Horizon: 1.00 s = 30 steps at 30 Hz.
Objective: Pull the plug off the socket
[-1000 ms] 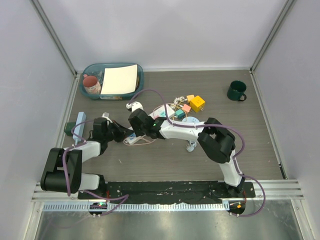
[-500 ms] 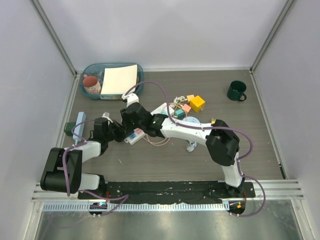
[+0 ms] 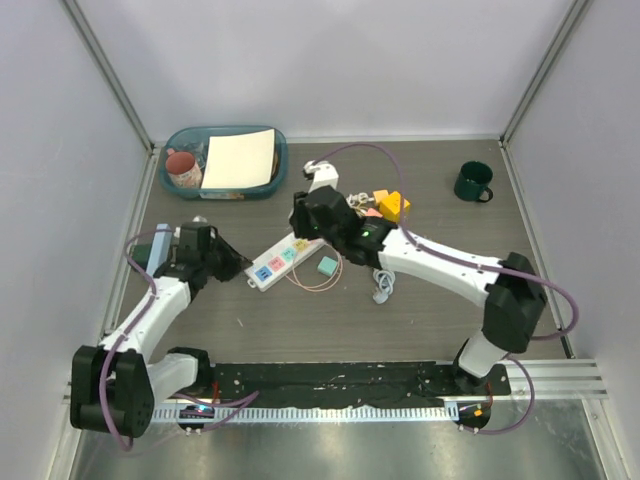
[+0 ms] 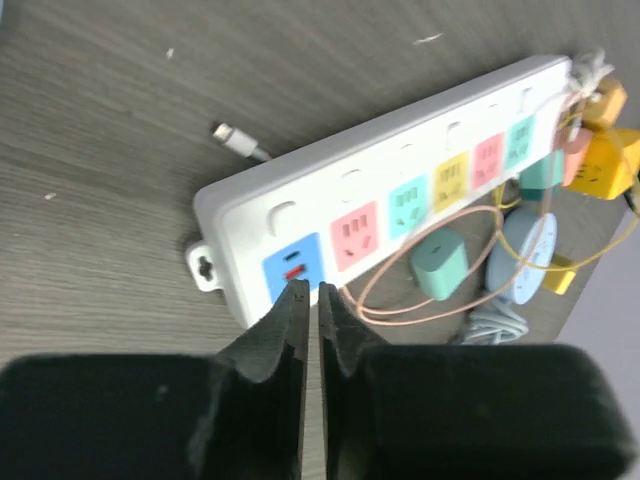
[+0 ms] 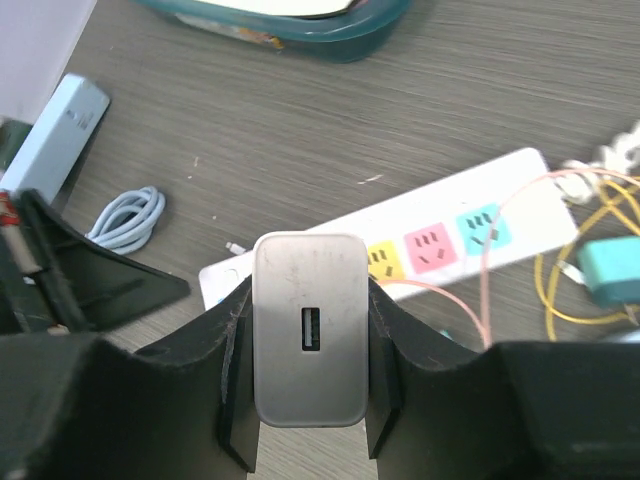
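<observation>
The socket [image 3: 285, 258], a long white strip with pastel outlet faces, lies slantwise on the table and shows in the left wrist view [image 4: 400, 195] and the right wrist view [image 5: 440, 235]. My right gripper [image 5: 308, 345] is shut on the plug [image 5: 308, 335], a white block with a USB port, held clear above the strip. In the top view this gripper [image 3: 303, 225] covers the plug. My left gripper [image 4: 308, 292] is shut and empty, its tips at the strip's blue end face. In the top view it [image 3: 240, 268] sits just left of the strip.
A teal basket [image 3: 272, 178] with paper and a pink cup stands at the back left. A light-blue strip [image 3: 158, 250] lies far left. A yellow cube [image 3: 393, 206], a teal adapter [image 3: 327, 266], loose cords and a dark green mug [image 3: 473, 182] lie to the right.
My right gripper has risen and moved back-right with the plug, off the strip. The strip's outlet faces now show. My left arm has risen a little.
</observation>
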{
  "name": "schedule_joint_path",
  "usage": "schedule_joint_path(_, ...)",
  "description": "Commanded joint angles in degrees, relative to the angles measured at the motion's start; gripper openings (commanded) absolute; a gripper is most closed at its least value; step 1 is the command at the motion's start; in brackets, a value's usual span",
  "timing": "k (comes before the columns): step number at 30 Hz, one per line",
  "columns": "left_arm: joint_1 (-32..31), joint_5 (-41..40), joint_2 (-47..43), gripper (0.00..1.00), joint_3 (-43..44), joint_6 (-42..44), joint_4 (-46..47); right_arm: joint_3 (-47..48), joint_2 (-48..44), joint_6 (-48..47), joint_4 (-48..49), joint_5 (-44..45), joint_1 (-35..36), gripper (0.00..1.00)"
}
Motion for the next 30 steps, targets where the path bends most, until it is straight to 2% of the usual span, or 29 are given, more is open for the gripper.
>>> schedule_joint_path(1, 0.1, -3.6, -3.2, 0.17, 7.6, 3.1, -9.9, -5.3, -9.0, 2.4, 1.3, -0.2, -2.6, 0.01)
schedule_joint_path(4, 0.0, -3.7, -3.4, 0.36, 11.8, 4.9, -12.7, -10.0, -13.3, 3.5, 1.2, -3.8, -4.6, 0.01)
schedule_joint_path(5, 0.0, -3.9, -3.3, 0.46, 14.2, 6.1, -14.3, -12.2, -14.3, 3.9, 1.2, -4.9, -4.8, 0.01)
schedule_joint_path(7, 0.0, -4.4, -3.4, 0.55, 16.4, 7.7, -15.8, -14.3, -15.8, 4.0, 1.2, -10.8, -5.3, 0.01)
schedule_joint_path(9, 0.1, -6.4, -3.4, 0.67, 18.6, 9.0, -17.9, -17.6, -17.8, 4.2, 1.3, -13.8, -5.6, 0.01)
schedule_joint_path(11, 0.0, -8.0, -3.3, 0.87, 19.5, 9.6, -18.7, -22.8, -19.9, 4.6, 4.0, -19.4, -5.6, 0.01)
schedule_joint_path(13, 0.0, -10.7, -3.1, 0.99, 20.8, 10.7, -19.9, -25.4, -20.7, 5.4, 5.9, -23.4, -5.6, 0.01)
schedule_joint_path(18, 0.6, -19.7, -1.2, 1.00, 23.8, 11.2, -24.7, -36.2, -21.4, 10.4, 15.6, -30.2, -5.3, 0.02)
schedule_joint_path(23, 8.6, -26.9, -0.4, 1.00, 24.2, 9.5, -27.8, -43.2, -21.3, 11.6, 19.3, -29.5, -4.9, 0.08)
schedule_joint_path(25, 12.9, -28.0, -1.0, 1.00, 23.7, 8.9, -27.7, -44.4, -21.0, 11.6, 20.2, -28.6, -4.5, 0.14)
schedule_joint_path(30, 17.5, -35.6, 0.0, 1.00, 24.3, 7.3, -29.0, -47.7, -19.6, 11.4, 21.0, -24.3, -4.0, 0.26)
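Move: The white plug is already out of the socket strip, held in the right hand. The bare table it is taken to lies about 14 cm back, 9 cm right and 20 cm below. The teal plug is 4 cm back and 6 cm right, the socket strip's middle 2 cm ahead and 3 cm left, the round hub 1 cm ahead and 19 cm right. From the left hand, that strip's middle is 5 cm ahead, 11 cm right. The white plug, still gripped, is carried by the right hand some 7 cm right with a slight rise, then back and down roughly 17 cm to low over the bare table nearer than the teal plug, fingers tipping about 25 degrees further down. The left hand lifts from beside the strip, opening wide, then swings about 15 cm left, rolling its left side up and turning counter-clockwise. ##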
